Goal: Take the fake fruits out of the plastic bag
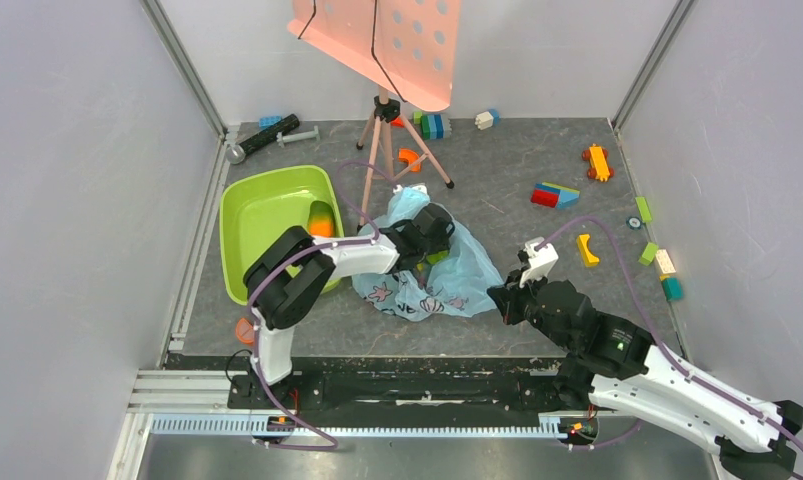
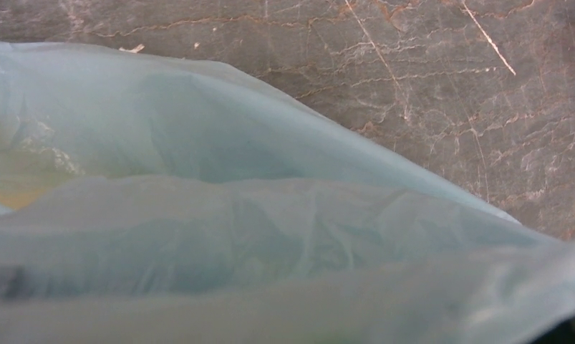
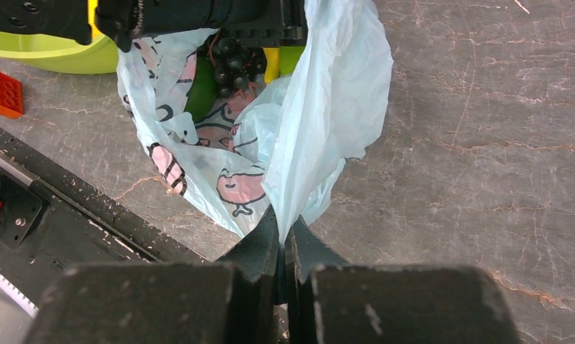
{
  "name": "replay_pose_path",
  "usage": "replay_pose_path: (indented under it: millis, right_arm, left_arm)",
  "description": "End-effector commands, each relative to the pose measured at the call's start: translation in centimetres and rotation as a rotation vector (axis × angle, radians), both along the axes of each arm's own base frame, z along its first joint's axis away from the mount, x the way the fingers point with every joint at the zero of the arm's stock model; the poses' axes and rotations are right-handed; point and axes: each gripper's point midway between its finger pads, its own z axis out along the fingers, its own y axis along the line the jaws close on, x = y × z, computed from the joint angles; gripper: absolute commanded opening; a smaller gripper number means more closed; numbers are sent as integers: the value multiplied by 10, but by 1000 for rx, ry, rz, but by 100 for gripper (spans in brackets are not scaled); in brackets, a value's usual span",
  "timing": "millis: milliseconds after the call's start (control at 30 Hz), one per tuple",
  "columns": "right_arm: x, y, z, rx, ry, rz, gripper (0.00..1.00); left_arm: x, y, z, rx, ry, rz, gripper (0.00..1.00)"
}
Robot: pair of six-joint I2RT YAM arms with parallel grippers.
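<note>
The plastic bag (image 1: 455, 278) lies crumpled at mid-table, light blue with pink cartoon figures (image 3: 240, 188). My left gripper (image 1: 433, 238) reaches into its mouth from the left. The left wrist view shows bag film (image 2: 270, 236) and grey tabletop, with its fingers hidden. Through the bag's opening I see fake fruits: a dark grape bunch (image 3: 230, 61), a green one (image 3: 200, 97) and a yellow-green one (image 3: 283, 61). Another orange-yellow fruit (image 1: 321, 218) lies in the lime-green tub (image 1: 262, 215). My right gripper (image 3: 283, 240) is shut on the bag's right edge, pulling the film taut.
A tripod (image 1: 387, 140) carrying a pink perforated panel (image 1: 387, 40) stands just behind the bag. Toy bricks (image 1: 555, 195) lie scattered at the back and right. An orange brick (image 3: 1, 93) sits by the left arm's base. A black tool (image 1: 269, 135) lies at the back left.
</note>
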Motion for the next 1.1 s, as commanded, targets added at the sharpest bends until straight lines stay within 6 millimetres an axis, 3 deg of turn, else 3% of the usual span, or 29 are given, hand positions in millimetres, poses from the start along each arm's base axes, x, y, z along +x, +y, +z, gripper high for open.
replay_pose_path:
  millis: [0, 200, 433, 633, 767, 933, 1067]
  right_arm:
    - [2, -2, 10, 18, -25, -11, 0]
    - [2, -4, 9, 16, -29, -19, 0]
    - [4, -7, 15, 25, -42, -35, 0]
    - [7, -15, 21, 25, -57, -76, 0]
    - [8, -19, 25, 15, -62, -94, 0]
    - [9, -22, 23, -1, -59, -106, 0]
    - [9, -22, 20, -11, -55, -106, 0]
  left_arm:
    - [-4, 7, 44, -39, -54, -51, 40]
    - [-23, -1, 80, -90, -65, -186, 41]
    - [-50, -9, 100, -112, -26, -352, 44]
    - [-58, 21, 107, -33, -74, -338, 47]
    - [-67, 27, 120, 3, -134, -432, 49]
    - [-106, 12, 133, -19, -84, -712, 49]
    - [-135, 4, 156, -123, -80, -837, 49]
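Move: Deep in the bag's far part, the left hand already grips the green fruit. The green tray where it belongs lies about 30 cm to the left, roughly level fore and aft and a little lower, with the mango 24 cm left and 4 cm ahead. The black grapes are some 6 cm back and 3 cm left, the yellow fruit 3 cm back and 2 cm left. From the right hand, the tray is about 48 cm left, 18 ahead and 14 below. Lifting the green fruit up from among the others, the left hand rises some 11 cm, steeply at first, and draws back about 10 cm over the bag, its fingers keeping their grip as the hand swings clockwise about 35 degrees. The right hand keeps its pinch on the bag's rim and eases about 2 cm to the right. ##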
